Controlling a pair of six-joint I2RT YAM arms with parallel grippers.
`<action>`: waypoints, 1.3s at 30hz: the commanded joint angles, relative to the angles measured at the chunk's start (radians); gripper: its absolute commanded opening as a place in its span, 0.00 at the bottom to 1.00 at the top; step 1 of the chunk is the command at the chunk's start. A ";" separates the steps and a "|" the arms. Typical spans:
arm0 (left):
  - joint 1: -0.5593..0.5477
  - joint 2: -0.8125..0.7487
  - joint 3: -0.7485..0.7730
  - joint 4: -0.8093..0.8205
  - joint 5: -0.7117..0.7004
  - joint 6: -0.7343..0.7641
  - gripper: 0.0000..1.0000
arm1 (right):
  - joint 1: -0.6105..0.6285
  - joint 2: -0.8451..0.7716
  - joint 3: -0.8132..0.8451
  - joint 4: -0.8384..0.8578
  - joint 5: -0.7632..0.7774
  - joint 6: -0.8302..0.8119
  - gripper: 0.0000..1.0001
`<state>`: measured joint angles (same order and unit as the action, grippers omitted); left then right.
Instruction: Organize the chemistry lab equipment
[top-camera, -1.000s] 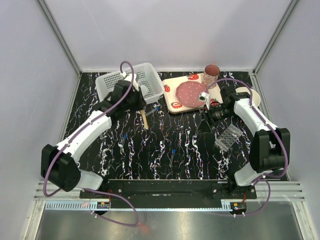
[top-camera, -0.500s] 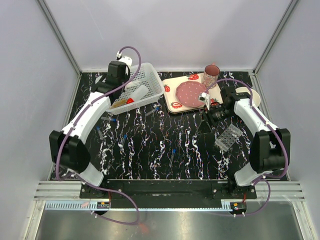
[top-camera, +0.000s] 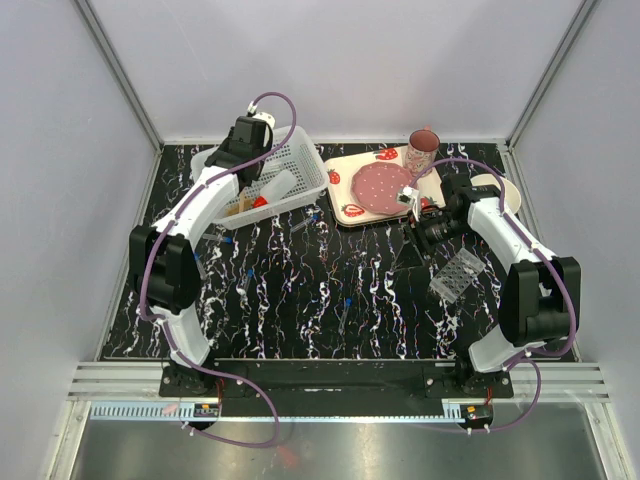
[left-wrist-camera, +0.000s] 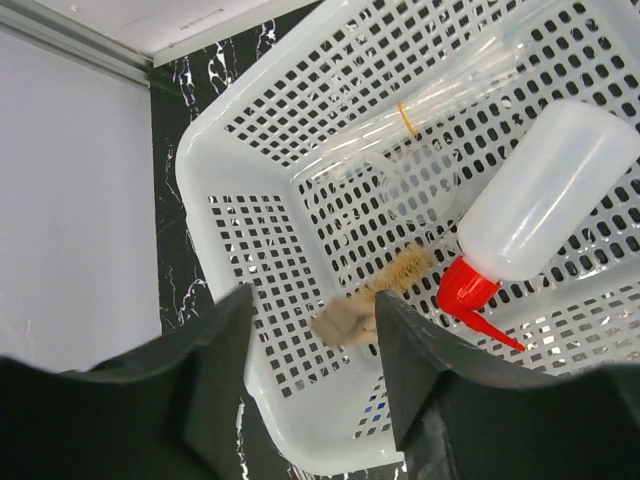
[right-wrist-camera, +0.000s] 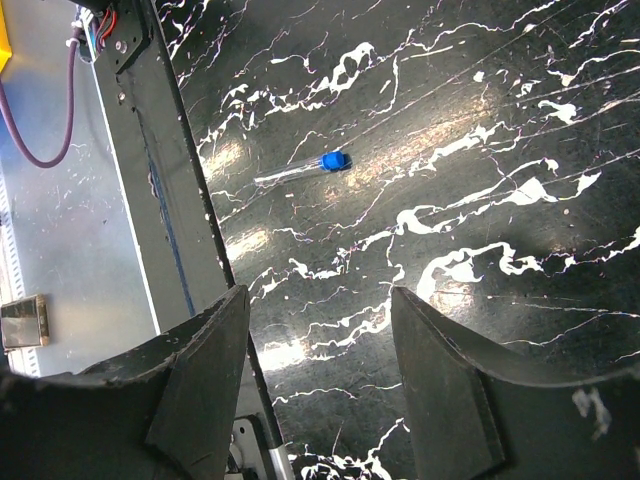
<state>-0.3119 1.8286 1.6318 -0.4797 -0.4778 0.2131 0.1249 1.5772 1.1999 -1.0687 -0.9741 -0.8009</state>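
Observation:
My left gripper hangs open over the white mesh basket. In the left wrist view its jaws stand apart above the basket floor. The wooden-handled brush lies loose below them, blurred. Beside it are the white squeeze bottle with its red cap and clear plastic tubes. My right gripper is open and empty above the black table. A blue-capped vial lies ahead of its jaws. The clear grid rack sits on the table at right.
The strawberry tray with a pink plate and a mug stands at the back centre. A white bowl is behind my right arm. Small vials lie scattered on the marbled table. The metal rail marks the near edge.
My left arm carried the wooden-handled brush from the table up over the basket, then opened its jaws and let it go into the basket. The right arm has not moved.

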 joint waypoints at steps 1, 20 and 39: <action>0.011 -0.058 0.017 0.029 -0.033 -0.029 0.60 | -0.004 -0.036 0.000 -0.013 -0.028 -0.029 0.64; 0.117 -0.892 -0.599 0.044 0.559 -0.384 0.99 | -0.016 -0.305 -0.022 0.130 0.073 0.043 0.69; 0.117 -0.945 -0.905 -0.043 0.699 -0.598 0.99 | -0.015 -0.568 -0.249 0.363 0.041 0.341 1.00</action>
<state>-0.1970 0.8272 0.7078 -0.5110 0.2920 -0.3962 0.1112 1.0775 0.9897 -0.7742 -0.9028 -0.4873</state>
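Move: My left hand is above the front-left part of the white basket, whose middle lies about 9 cm ahead, 6 cm to the right and 14 cm below. The brush is roughly 4 cm ahead and 17 below, and the red-capped bottle some 7 cm ahead and 10 to the right. A blue-capped tube lies on the table about 21 cm straight back. From my right hand the basket's middle is roughly 31 cm ahead and 33 to the left. My left fingers, already parting, open fully and let the chopsticks go; then I pull the hand back some 25 cm, first arching 10 cm up over the basket's front rim, then sinking towards the blue-capped tube as the wrist rolls about 55 degrees to swing the fingers rightward. My empty right hand rises about 12 cm, opens fully, then sinks almost halfway back. ##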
